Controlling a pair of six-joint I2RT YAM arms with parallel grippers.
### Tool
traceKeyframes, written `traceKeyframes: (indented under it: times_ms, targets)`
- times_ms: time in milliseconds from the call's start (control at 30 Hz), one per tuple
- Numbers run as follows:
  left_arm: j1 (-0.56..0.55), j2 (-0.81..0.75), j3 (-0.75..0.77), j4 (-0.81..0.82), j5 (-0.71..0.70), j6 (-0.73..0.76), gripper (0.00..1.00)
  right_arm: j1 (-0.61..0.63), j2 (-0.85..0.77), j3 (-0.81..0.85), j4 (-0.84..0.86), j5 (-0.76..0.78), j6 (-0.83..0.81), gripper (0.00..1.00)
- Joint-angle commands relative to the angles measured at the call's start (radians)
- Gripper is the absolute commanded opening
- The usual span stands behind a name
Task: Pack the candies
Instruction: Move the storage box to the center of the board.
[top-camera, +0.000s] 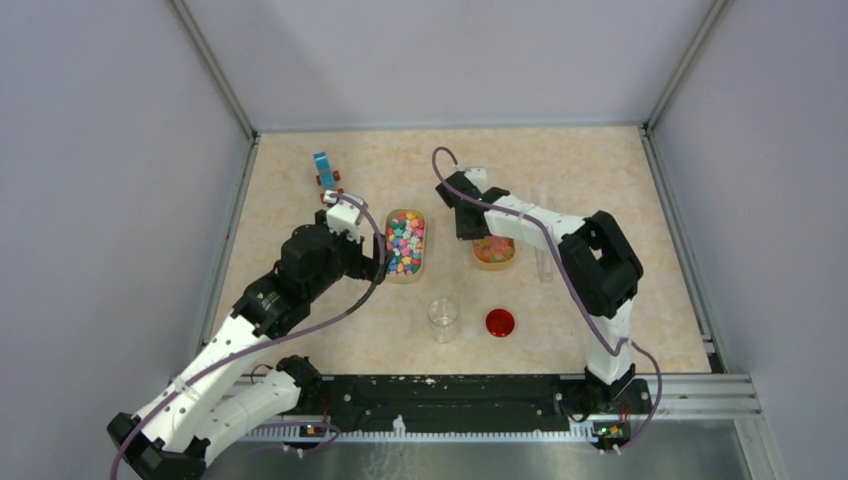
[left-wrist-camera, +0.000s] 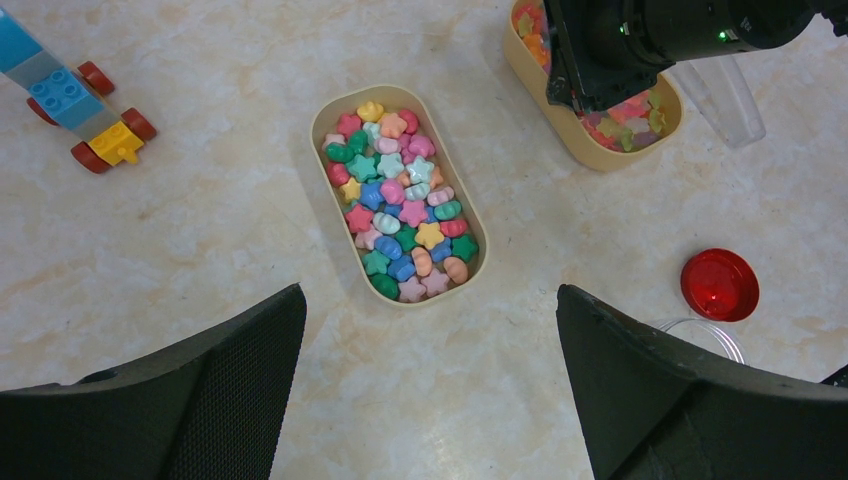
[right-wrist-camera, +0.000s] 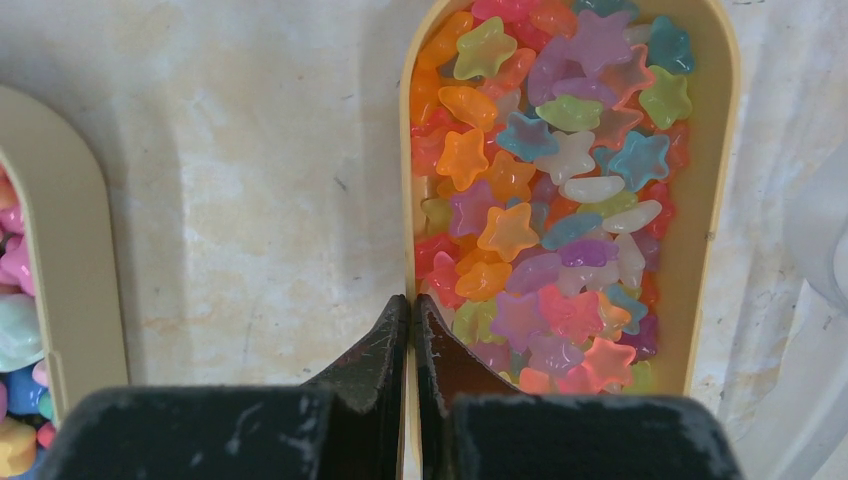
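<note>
Opaque pastel candies (left-wrist-camera: 400, 205) fill a cream oval tray (left-wrist-camera: 318, 128) at the table's middle (top-camera: 405, 245). A second cream tray (right-wrist-camera: 716, 150) to its right holds translucent star-shaped candies (right-wrist-camera: 550, 180). My right gripper (right-wrist-camera: 411, 300) is shut on that tray's left wall (right-wrist-camera: 407, 180), one finger outside it and one inside among the candies. In the top view this gripper (top-camera: 470, 232) sits at the second tray's (top-camera: 494, 262) left side. My left gripper (left-wrist-camera: 430, 400) hangs open above bare table just left of the first tray, with nothing between its fingers.
A clear jar (top-camera: 443, 318) and a round red lid (top-camera: 499, 322) stand near of the trays. A blue-and-orange toy block vehicle (top-camera: 327, 172) sits at the back left. A clear plastic piece (top-camera: 545, 255) lies right of the second tray.
</note>
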Motion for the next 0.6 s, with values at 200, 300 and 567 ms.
traceKeyframes:
  times_ms: [200,300,567]
  targets:
    - [-0.001,-0.006,0.006,0.019,-0.019,-0.01,0.99,0.076,-0.081,0.003,0.025,0.048,0.0,0.0]
    - [0.0,-0.004,0.007,0.019,-0.019,-0.008,0.99,0.082,-0.092,0.006,0.019,0.061,0.002,0.13]
    - [0.0,-0.003,0.008,0.017,-0.021,-0.007,0.99,0.113,-0.145,0.061,-0.012,0.09,-0.016,0.31]
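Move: Pinched in the right fingers is the left rim of the storage box of translucent candies, whose middle lies about 5 cm right, 2 cm ahead and 2 cm below. The box of opaque candies stands 13 cm left, level with the hand; a clear container lies some 15 cm right and 1 cm ahead, the red cup 19 cm back and 6 cm right. From the left hand, the storage box is roughly 15 cm ahead, 21 cm right and 20 cm below. Still pinching the left rim, the right hand drags the storage box level over the board, some 2 cm left and 1.5 cm back, towards the opaque-candy box, turning a few degrees counter-clockwise. There the fingers open part way, let go of the rim and rise straight up about 3 cm. ##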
